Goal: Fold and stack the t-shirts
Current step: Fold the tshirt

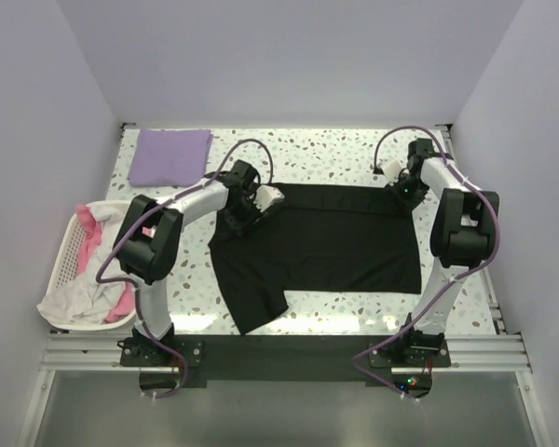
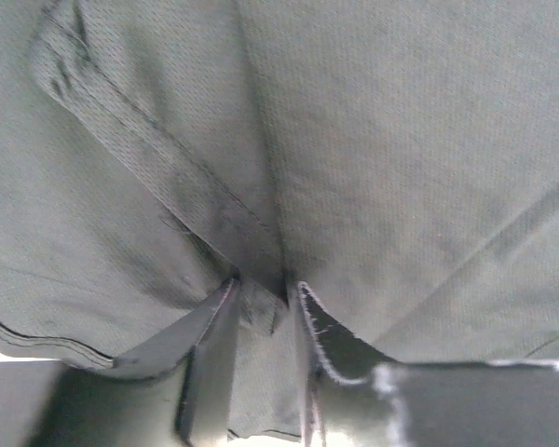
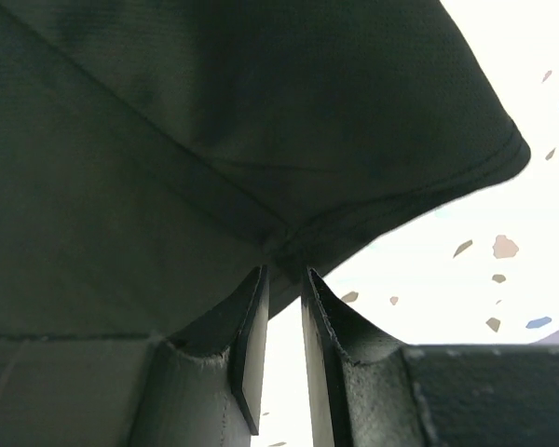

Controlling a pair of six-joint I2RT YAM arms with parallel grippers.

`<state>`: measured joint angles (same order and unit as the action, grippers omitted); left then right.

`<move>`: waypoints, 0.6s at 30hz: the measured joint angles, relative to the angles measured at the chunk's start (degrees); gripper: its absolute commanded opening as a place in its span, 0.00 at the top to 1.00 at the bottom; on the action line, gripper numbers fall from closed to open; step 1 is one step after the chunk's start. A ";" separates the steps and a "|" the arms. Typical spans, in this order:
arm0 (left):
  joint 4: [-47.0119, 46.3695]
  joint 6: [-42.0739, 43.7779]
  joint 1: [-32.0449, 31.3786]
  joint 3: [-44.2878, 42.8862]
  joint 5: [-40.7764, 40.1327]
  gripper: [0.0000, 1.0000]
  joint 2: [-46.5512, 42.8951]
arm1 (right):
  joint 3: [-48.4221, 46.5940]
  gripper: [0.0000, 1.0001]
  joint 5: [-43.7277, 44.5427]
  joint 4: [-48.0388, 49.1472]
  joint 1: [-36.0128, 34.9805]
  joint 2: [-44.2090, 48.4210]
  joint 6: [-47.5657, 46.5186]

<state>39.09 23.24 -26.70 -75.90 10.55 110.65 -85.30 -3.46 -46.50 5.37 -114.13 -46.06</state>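
Observation:
A black t-shirt (image 1: 326, 244) lies spread across the middle of the speckled table, one sleeve sticking out toward the near edge. My left gripper (image 1: 245, 222) is closing on its far-left part; in the left wrist view a fold of the black cloth (image 2: 261, 251) lies between the fingertips (image 2: 214, 326). My right gripper (image 1: 406, 193) is part open at the shirt's far-right corner; in the right wrist view the hem (image 3: 373, 223) runs into the narrow jaws. A folded purple t-shirt (image 1: 170, 155) lies at the far left.
A white laundry basket (image 1: 68, 251) at the left edge holds white and pink garments (image 1: 98, 279) that spill over its near side. Walls enclose the table on three sides. A dark strip with the arm bases (image 1: 289, 354) runs along the near edge.

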 measured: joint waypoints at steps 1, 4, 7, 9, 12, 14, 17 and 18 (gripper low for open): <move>-0.04 -0.20 0.00 -0.28 -0.15 0.76 0.20 | -0.04 0.75 0.15 0.39 -0.07 -0.48 0.00; -0.07 -0.17 0.00 -1.01 -0.50 0.86 0.59 | -0.09 0.75 1.01 0.96 -0.15 -1.73 0.00; -0.02 -0.17 0.00 -1.66 -0.83 0.93 0.61 | -0.09 0.75 1.18 1.09 -0.17 -2.19 0.00; 0.00 -0.20 0.00 -2.08 -1.05 1.00 0.61 | -0.09 0.75 1.22 1.20 -0.17 -2.19 -0.02; 0.17 -0.17 -0.02 -2.82 -1.49 1.00 0.61 | -0.09 0.75 1.25 1.27 -0.17 -2.19 -0.02; 0.76 -0.20 -0.07 -3.54 -1.64 1.00 0.61 | -0.09 0.75 1.25 1.33 -0.17 -2.19 -0.02; 2.10 -0.22 -0.31 -5.16 -1.66 1.00 0.46 | -0.09 0.75 1.29 1.33 -0.17 -2.19 -0.02; 2.54 -0.24 -0.46 -5.62 -1.73 1.00 0.39 | -0.09 0.75 1.31 1.33 -0.17 -2.19 -0.02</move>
<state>41.63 23.00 -27.16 -81.52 8.82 111.04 -85.38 -2.15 -45.17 5.19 -116.31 -46.09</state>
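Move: The tip of the folded-in black cloth lies right between the left fingertips, about 0 cm off and at most 1 cm below. From that hand the t-shirt's near sleeve lies some 20 cm back and about level sideways; the purple cloth is about 20 cm ahead and 20 cm left. The shirt's far right corner is straight under the right hand, about 1 cm down; the near right corner is some 22 cm back and 3 cm right of that hand. The tip of the fold gets pinched as the left fingers, already partway closed around it, shut completely while easing forward about 2 cm; the hand then lifts roughly 2 cm, quickest at the end. At the shirt's far right corner the right hand sinks a little over 1 cm, fingers kept slightly parted, and stays there with the tips pressing on the cloth. ##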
